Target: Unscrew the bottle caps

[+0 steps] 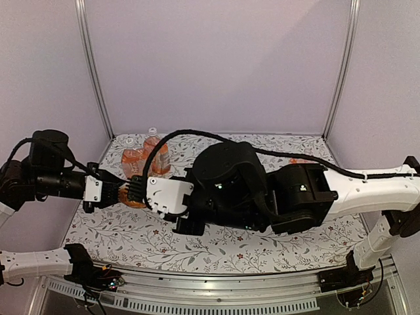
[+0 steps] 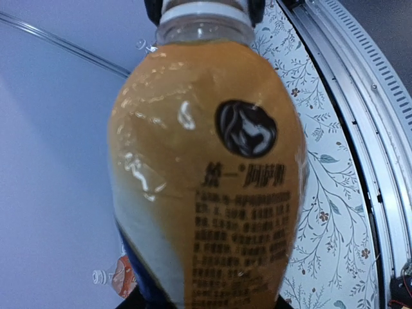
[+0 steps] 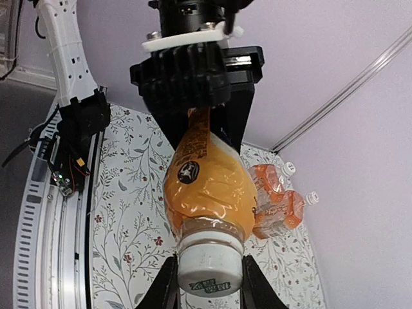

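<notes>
A bottle in a printed orange wrapper (image 2: 206, 167) is held sideways above the floral table between both arms. My left gripper (image 2: 209, 302) is part open around its lower body, only the dark finger edges showing beside the label. The white bottle cap (image 3: 209, 267) sits between my right gripper's (image 3: 209, 278) black fingers (image 3: 166, 283), which press on both sides of it. From above, the left gripper (image 1: 118, 191) and the right gripper (image 1: 139, 188) meet at the bottle (image 1: 129, 199) at the table's left. The cap is hidden in that view.
Two more orange bottles (image 1: 146, 157) with white caps (image 3: 289, 168) stand at the back left near the wall. The right arm (image 1: 262, 187) and its black cable span the middle of the table (image 1: 216, 246). A metal rail (image 1: 230, 289) runs along the near edge.
</notes>
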You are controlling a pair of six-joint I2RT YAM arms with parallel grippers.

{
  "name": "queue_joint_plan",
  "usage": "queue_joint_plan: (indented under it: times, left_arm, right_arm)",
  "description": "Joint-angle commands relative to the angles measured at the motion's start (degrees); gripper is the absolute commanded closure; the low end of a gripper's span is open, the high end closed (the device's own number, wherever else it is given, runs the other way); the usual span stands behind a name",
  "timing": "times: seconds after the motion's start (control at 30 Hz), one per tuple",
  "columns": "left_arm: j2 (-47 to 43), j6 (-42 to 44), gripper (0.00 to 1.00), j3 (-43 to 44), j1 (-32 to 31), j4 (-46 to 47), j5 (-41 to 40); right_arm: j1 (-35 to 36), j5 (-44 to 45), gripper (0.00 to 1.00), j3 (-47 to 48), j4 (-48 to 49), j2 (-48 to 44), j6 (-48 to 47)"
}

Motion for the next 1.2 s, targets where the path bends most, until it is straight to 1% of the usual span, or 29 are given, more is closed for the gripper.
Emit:
queue_joint_plan:
  times: [0.0,0.07,0.1,0.13,0.23,0.3,0.33,0.43,0.5,0.7,0.73,0.77,0.83,0.87,1.0,1.07,1.1,1.13,1.17]
  left_arm:
    - [0.6,-0.6,0.66,2.3,0.7,-7.3,1.6]
    - [0.7,-0.3,0.66,2.7,0.7,-8.2,1.8]
    - [0.6,-0.1,0.66,2.7,0.7,-8.6,1.5]
    - [0.6,0.3,0.66,2.6,0.7,-8.8,1.3]
    - [0.5,0.7,0.66,2.1,0.7,-8.9,0.9]
    - [0.4,0.7,0.66,1.9,0.7,-8.8,1.1]
    - [0.3,0.7,0.66,1.8,0.7,-8.8,1.1]
    - [0.1,0.8,0.66,1.5,0.7,-8.7,1.0]
    - [0.0,0.9,0.66,1.3,0.7,-8.6,1.0]
    - [-0.2,0.8,0.66,1.1,0.7,-8.1,0.4]
    - [-0.2,0.6,0.66,1.1,0.7,-8.0,0.3]
    - [-0.3,0.4,0.66,1.0,0.7,-7.6,0.0]
    - [-0.4,-0.7,0.67,0.9,0.7,-6.3,-0.7]
    - [-0.4,-1.4,0.66,0.8,0.7,-5.5,-1.3]
    - [-0.8,-3.8,0.67,0.2,0.7,-0.5,-4.0]
    - [-0.9,-4.2,0.66,-0.3,0.7,2.0,-5.6]
    - [-1.0,-4.2,0.66,-0.6,0.7,3.3,-6.5]
    - [-1.1,-4.2,0.66,-0.9,0.7,4.5,-7.4]
    - [-1.1,-4.1,0.66,-1.2,0.7,6.0,-8.2]
  right_arm:
    - [5.4,12.6,1.0,-1.2,4.3,-0.1,-34.8]
    - [6.8,16.4,1.0,-2.3,8.9,1.2,-43.8]
    - [7.2,18.0,1.0,-3.1,11.3,1.6,-50.0]
    - [7.5,19.2,1.0,-3.7,13.7,2.2,-53.6]
    - [8.2,22.1,1.0,-5.5,21.8,3.5,-66.7]
    - [8.6,23.0,1.0,-7.2,29.0,4.4,-73.9]
    - [8.6,23.2,1.0,-8.2,32.6,4.9,-79.3]
    - [8.7,23.1,1.0,-10.2,39.3,6.3,-89.8]
    - [8.7,22.9,1.0,-10.3,40.6,7.2,-92.0]
    - [8.7,22.3,1.0,-10.1,40.7,7.4,-87.7]
    - [8.7,22.4,0.92,-10.1,40.8,7.3,-86.7]
    - [8.7,22.6,0.68,-10.2,40.9,7.1,-85.9]
    - [8.8,23.5,0.07,-10.0,41.3,6.9,-83.0]
    - [8.8,24.1,0.02,-10.0,41.8,6.8,-80.9]
    - [8.6,26.6,0.01,-10.8,40.3,4.9,-69.3]
    - [8.5,26.4,0.01,-10.4,33.0,2.7,-59.4]
    - [8.1,25.3,0.01,-9.5,27.1,1.8,-52.8]
    - [7.4,23.0,0.01,-8.2,20.7,0.6,-42.7]
    - [6.4,20.2,0.01,-6.9,14.6,-0.8,-36.3]
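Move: The right gripper already has the small tea bottle's white cap between its pads. From the left gripper, which holds that bottle by its body, the cap is about 8 cm to the right, 5 cm back and 5 cm higher. From the right gripper, the nearer big orange bottle stands roughly 33 cm ahead and 15 cm left, the second about 37 cm ahead and 7 cm left, both some 25 cm lower. Keep the right gripper shut on the cap and twist it about 80 degrees about its own pointing line, counter-clockwise as seen looking onto the cap, while it drifts back, then left and down by about 2 cm. Keep the left grip on the bottle and let that hand sway along. Then spread the right fingers fully to let go of the cap, rise a little and start twisting back some 20 degrees. ##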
